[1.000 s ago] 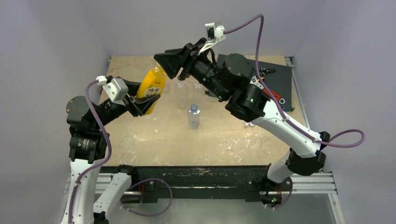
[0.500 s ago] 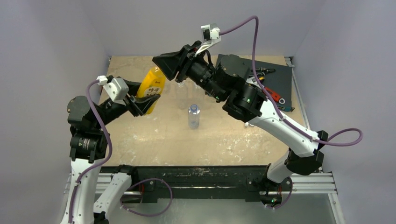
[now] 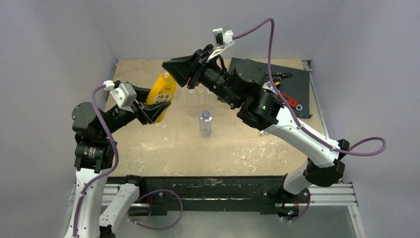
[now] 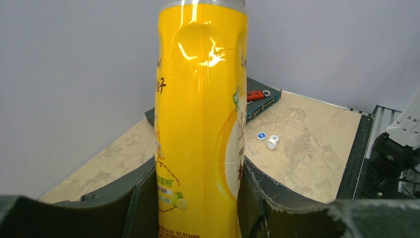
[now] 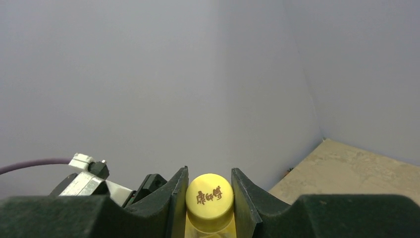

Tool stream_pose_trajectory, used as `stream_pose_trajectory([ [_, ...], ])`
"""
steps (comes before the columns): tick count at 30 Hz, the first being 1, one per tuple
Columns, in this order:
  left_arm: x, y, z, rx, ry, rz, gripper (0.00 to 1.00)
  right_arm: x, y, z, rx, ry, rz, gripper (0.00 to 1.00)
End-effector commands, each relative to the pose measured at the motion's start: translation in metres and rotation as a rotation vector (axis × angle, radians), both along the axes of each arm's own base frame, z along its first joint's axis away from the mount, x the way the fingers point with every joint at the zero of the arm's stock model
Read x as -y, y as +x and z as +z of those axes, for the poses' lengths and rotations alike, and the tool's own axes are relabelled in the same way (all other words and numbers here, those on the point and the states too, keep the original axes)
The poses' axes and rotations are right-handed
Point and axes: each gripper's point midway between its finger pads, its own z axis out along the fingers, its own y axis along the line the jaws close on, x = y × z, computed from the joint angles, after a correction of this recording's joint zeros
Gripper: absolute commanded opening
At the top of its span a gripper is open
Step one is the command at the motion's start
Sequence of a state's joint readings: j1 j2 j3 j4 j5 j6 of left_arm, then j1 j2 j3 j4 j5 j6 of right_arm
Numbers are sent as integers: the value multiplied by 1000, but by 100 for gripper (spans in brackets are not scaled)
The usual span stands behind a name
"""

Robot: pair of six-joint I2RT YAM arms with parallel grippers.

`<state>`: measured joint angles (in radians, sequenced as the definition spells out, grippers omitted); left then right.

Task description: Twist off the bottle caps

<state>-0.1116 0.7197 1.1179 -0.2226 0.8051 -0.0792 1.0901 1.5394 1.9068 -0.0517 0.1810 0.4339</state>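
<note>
My left gripper (image 4: 198, 201) is shut on the lower body of the orange-yellow bottle (image 4: 200, 109), which it holds up off the table, leaning (image 3: 167, 87). The right gripper (image 5: 210, 194) is shut on that bottle's yellow cap (image 5: 210, 196), one finger on each side of it. In the top view the right gripper (image 3: 172, 68) covers the cap. A small clear bottle (image 3: 205, 124) with its cap off stands mid-table. Two more clear bottles (image 3: 192, 101) stand behind it, partly under the right arm. Loose blue (image 4: 261, 135) and white caps (image 4: 272, 142) lie on the table.
A dark flat box (image 3: 293, 82) with a red tool (image 3: 290, 101) on it lies at the back right. Grey walls close in the table on three sides. A black rail (image 3: 208, 187) runs along the near edge.
The right gripper's fingers have closed onto the yellow cap, and the arm has shifted slightly left. The left gripper and the bottle have stayed put.
</note>
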Motion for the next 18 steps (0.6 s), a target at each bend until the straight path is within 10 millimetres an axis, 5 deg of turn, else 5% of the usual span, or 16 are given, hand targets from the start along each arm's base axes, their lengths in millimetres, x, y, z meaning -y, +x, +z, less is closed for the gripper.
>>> stream_pose_trajectory([
  [1,12,-21,15,16,-34,-115,0,20,-50,54,195,97,176,0],
  [11,34,-60,37,-82,-93,-405,0,43,-150,58,550,115,686,0],
  [18,36,-81,41,-65,-59,-484,0,38,-173,37,604,83,874,0],
])
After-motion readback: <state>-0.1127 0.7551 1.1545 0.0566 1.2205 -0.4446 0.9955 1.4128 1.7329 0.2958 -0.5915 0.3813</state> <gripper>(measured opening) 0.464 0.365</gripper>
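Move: The right fingers already grip the yellow bottle's cap. The left hand holds the yellow bottle low, its middle about 3 cm above the pads; from that hand the cap sits some 12 cm up and 5 cm to the right, about level in reach. The small open bottle stands on the table about 8 cm ahead of the left hand, 13 cm to its right and 35 cm below; from the right hand, about 5 cm ahead, 9 cm right, 48 cm below. Keeping its pinch on the cap, the right hand swings back about 11 cm and rises a little, turning counter-clockwise some 35 degrees with the fingers tipping up. The left hand, still clasping the yellow bottle, goes back about 7 cm, also edging right and up, and turns clockwise about 25 degrees, so the hands twist against each other to unscrew the cap. ##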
